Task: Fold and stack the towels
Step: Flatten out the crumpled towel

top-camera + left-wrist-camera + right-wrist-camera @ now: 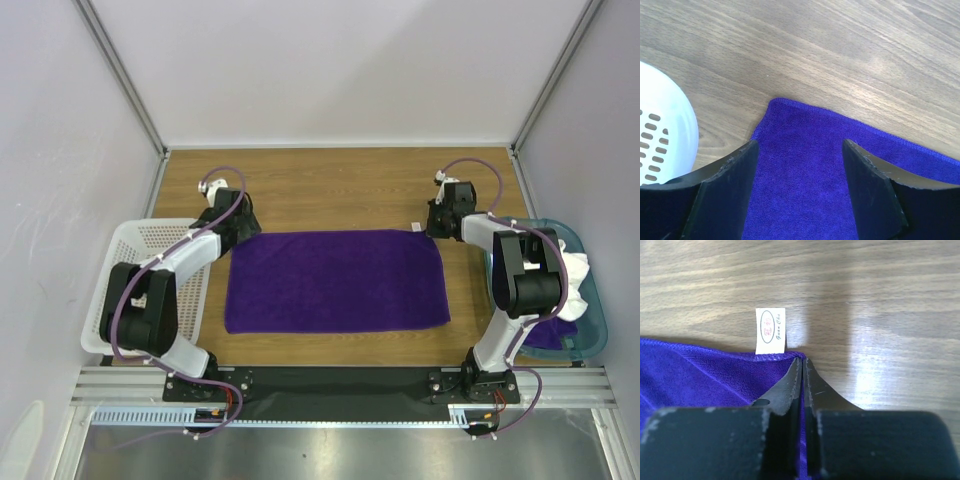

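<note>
A deep-purple towel [335, 280] lies spread flat on the wooden table. Its white tag [416, 228] sticks out at the far right corner and shows clearly in the right wrist view [770, 331]. My left gripper [240, 226] is open, its jaws standing astride the towel's far left corner [805, 165]. My right gripper [438, 228] is shut on the towel's far right corner [700, 380], just right of the tag, with purple cloth pinched between the jaws. A white towel [576, 268] and another purple towel [545, 335] lie in the teal bin.
A white perforated basket [128, 262] stands at the left, and its rim shows in the left wrist view [670, 125]. The teal bin [596, 310] stands at the right edge. Bare wood lies beyond the towel, up to the back wall.
</note>
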### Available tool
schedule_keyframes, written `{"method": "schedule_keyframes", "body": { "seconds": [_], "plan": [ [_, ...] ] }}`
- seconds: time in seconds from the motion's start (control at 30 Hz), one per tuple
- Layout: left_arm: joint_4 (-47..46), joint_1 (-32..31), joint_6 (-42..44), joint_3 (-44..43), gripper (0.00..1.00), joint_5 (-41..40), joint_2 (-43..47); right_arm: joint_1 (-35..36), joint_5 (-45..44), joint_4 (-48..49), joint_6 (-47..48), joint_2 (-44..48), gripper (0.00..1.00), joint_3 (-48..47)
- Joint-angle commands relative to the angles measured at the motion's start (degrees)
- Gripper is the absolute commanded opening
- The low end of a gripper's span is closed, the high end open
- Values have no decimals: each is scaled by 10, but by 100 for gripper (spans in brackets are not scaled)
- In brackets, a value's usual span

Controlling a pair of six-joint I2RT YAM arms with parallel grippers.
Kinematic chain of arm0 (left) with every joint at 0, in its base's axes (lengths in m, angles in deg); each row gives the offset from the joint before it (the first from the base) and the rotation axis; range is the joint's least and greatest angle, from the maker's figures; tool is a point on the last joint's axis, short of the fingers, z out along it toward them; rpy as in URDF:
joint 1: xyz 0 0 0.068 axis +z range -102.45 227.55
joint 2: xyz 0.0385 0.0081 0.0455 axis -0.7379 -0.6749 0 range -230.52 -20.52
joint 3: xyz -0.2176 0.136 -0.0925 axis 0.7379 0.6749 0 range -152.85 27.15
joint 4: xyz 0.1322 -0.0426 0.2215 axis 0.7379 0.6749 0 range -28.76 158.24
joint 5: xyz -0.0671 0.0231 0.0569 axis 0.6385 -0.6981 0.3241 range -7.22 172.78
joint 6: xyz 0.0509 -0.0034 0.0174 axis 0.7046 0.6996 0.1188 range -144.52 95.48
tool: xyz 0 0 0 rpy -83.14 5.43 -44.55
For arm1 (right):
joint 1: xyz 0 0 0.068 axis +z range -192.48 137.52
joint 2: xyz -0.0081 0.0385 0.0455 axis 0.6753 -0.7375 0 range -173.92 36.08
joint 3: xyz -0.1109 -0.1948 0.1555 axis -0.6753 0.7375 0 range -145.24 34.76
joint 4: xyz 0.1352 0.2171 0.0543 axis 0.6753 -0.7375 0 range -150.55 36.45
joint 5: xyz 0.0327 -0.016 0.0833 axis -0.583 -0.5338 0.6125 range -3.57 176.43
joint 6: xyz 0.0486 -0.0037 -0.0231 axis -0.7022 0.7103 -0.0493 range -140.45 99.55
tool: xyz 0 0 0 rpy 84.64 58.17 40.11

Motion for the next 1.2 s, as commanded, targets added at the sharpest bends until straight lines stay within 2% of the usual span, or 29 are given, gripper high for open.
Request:
{"method": "schedule_keyframes", "body": {
  "seconds": [0.0, 0.4, 0.57, 0.8, 1.1, 1.17],
  "plan": [
    [-23, 6, 15, -23, 73, -5, -12, -8, -33, 10, -18, 11, 0, -24],
    [-44, 6, 22, -51, 59, -1, -67, -32, -73, 7, -37, -3, 0, -40],
    [-64, 6, 25, -59, 48, 21, -91, -32, -72, -1, -35, -8, 0, -50],
    [-65, 6, 30, -93, 45, 30, -144, -34, -80, -8, -34, -7, 0, -50],
    [-60, 6, 26, -99, 42, 30, -164, -34, -80, -12, -36, -6, 0, -52],
    [-50, 6, 25, -110, 35, 29, -171, -35, -80, -13, -38, -7, 0, -55]
  ]
}}
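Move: The towel's far left corner lies about 3 cm ahead of the open left hand, 2 cm to its left and 5 cm below; the white basket's middle is some 30 cm left of that hand and 14 cm back. The right hand already has the far right corner between its fingers, with the white tag roughly 4 cm left and 1 cm ahead, and the blue bin's middle about 40 cm right and 19 cm back. Right drags its pinched corner some 4 cm right; left sinks 5 cm, reaching forward, fingers narrowing over far-left corner. ##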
